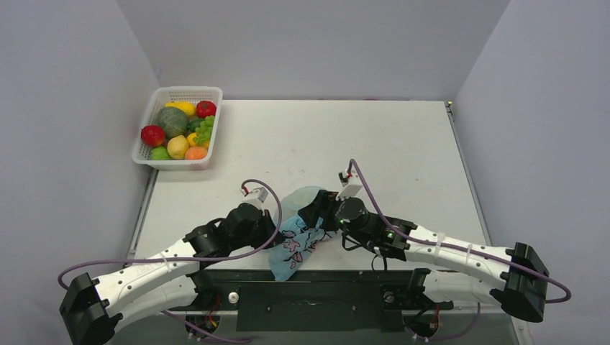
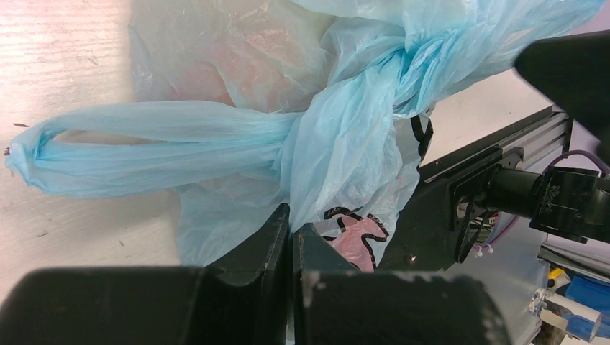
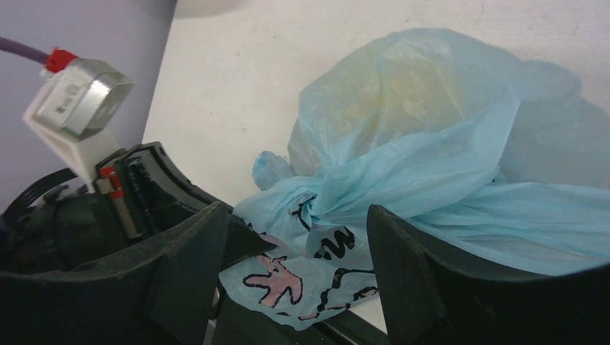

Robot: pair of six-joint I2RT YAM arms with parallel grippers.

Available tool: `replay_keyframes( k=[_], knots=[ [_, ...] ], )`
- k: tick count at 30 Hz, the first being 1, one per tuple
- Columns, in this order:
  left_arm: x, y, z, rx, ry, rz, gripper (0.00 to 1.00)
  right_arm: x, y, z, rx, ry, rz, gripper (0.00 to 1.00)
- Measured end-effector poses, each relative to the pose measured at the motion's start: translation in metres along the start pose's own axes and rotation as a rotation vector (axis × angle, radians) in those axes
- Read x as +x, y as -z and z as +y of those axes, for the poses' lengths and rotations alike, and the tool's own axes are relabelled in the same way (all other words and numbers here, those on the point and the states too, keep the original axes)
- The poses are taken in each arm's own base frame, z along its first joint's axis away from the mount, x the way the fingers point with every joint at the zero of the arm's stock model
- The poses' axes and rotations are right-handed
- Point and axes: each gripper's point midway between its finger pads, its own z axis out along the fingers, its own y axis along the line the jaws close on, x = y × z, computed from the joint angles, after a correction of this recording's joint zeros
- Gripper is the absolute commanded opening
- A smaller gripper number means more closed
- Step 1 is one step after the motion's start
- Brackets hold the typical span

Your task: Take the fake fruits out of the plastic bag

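The light-blue plastic bag (image 1: 296, 243) lies crumpled at the table's near edge, between my two grippers. Its printed end hangs over the edge. My left gripper (image 1: 278, 227) is shut on a fold of the bag's film (image 2: 345, 122), with a loop handle (image 2: 144, 144) stretched out to the left. My right gripper (image 3: 309, 230) is open, its jaws standing on either side of the bag's twisted printed part (image 3: 431, 158). A faint yellowish fruit (image 3: 388, 93) shows through the film inside the bag's bulge. No fruit lies out of the bag beside it.
A white lattice basket (image 1: 183, 91) with several toy fruits stands at the table's back left corner. The black front rail (image 1: 316, 291) runs just under the bag. Grey walls close in on both sides.
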Motion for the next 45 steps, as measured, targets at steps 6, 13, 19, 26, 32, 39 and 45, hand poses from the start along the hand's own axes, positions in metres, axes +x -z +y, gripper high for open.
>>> replay_keyframes(
  k=[6,13,19,26,32,39,45],
  knots=[
    [0.001,-0.002,-0.002,0.003,0.003,0.008,0.0,0.018,-0.02,-0.02,0.115,-0.096,0.015,0.64],
    [0.0,-0.002,-0.003,0.009,0.006,0.005,0.0,0.023,-0.03,-0.028,0.163,-0.154,0.003,0.56],
    [-0.001,-0.002,-0.006,0.016,0.007,0.006,0.0,0.035,-0.039,-0.037,0.203,-0.158,0.021,0.54],
    [0.001,-0.004,-0.007,0.017,0.006,0.02,0.0,0.045,-0.049,-0.045,0.235,-0.138,0.041,0.08],
    [0.0,-0.004,-0.006,0.014,0.006,0.011,0.0,0.029,-0.05,-0.046,0.211,-0.142,0.031,0.0],
    [-0.01,0.003,-0.007,0.018,0.012,-0.042,0.0,-0.033,-0.033,-0.062,0.095,-0.228,-0.039,0.0],
    [-0.011,0.009,-0.007,0.025,0.012,-0.047,0.53,-0.037,-0.018,-0.064,0.0,-0.209,-0.023,0.0]
  ],
)
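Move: The right hand hangs open above the plastic bag. The bag's knotted neck lies about 8 cm below it, 2 cm ahead and 1 cm to its left. The fruit-filled bag body is roughly 8 cm ahead, 3 cm left and 14 cm down; the left gripper, already pinching the bag, sits some 8 cm left, 3 cm back and 8 cm lower. From the left hand the neck lies about 7 cm right, 5 cm ahead, at its height. The right fingers shut on the gathered plastic at the neck after sinking about 8 cm with a slight downward tip and clockwise turn, then haul it up, to the right and forward, roughly 5 cm each way. The left gripper keeps its pinch almost in place against this, rising a little and starting to part its fingers at the very end. ##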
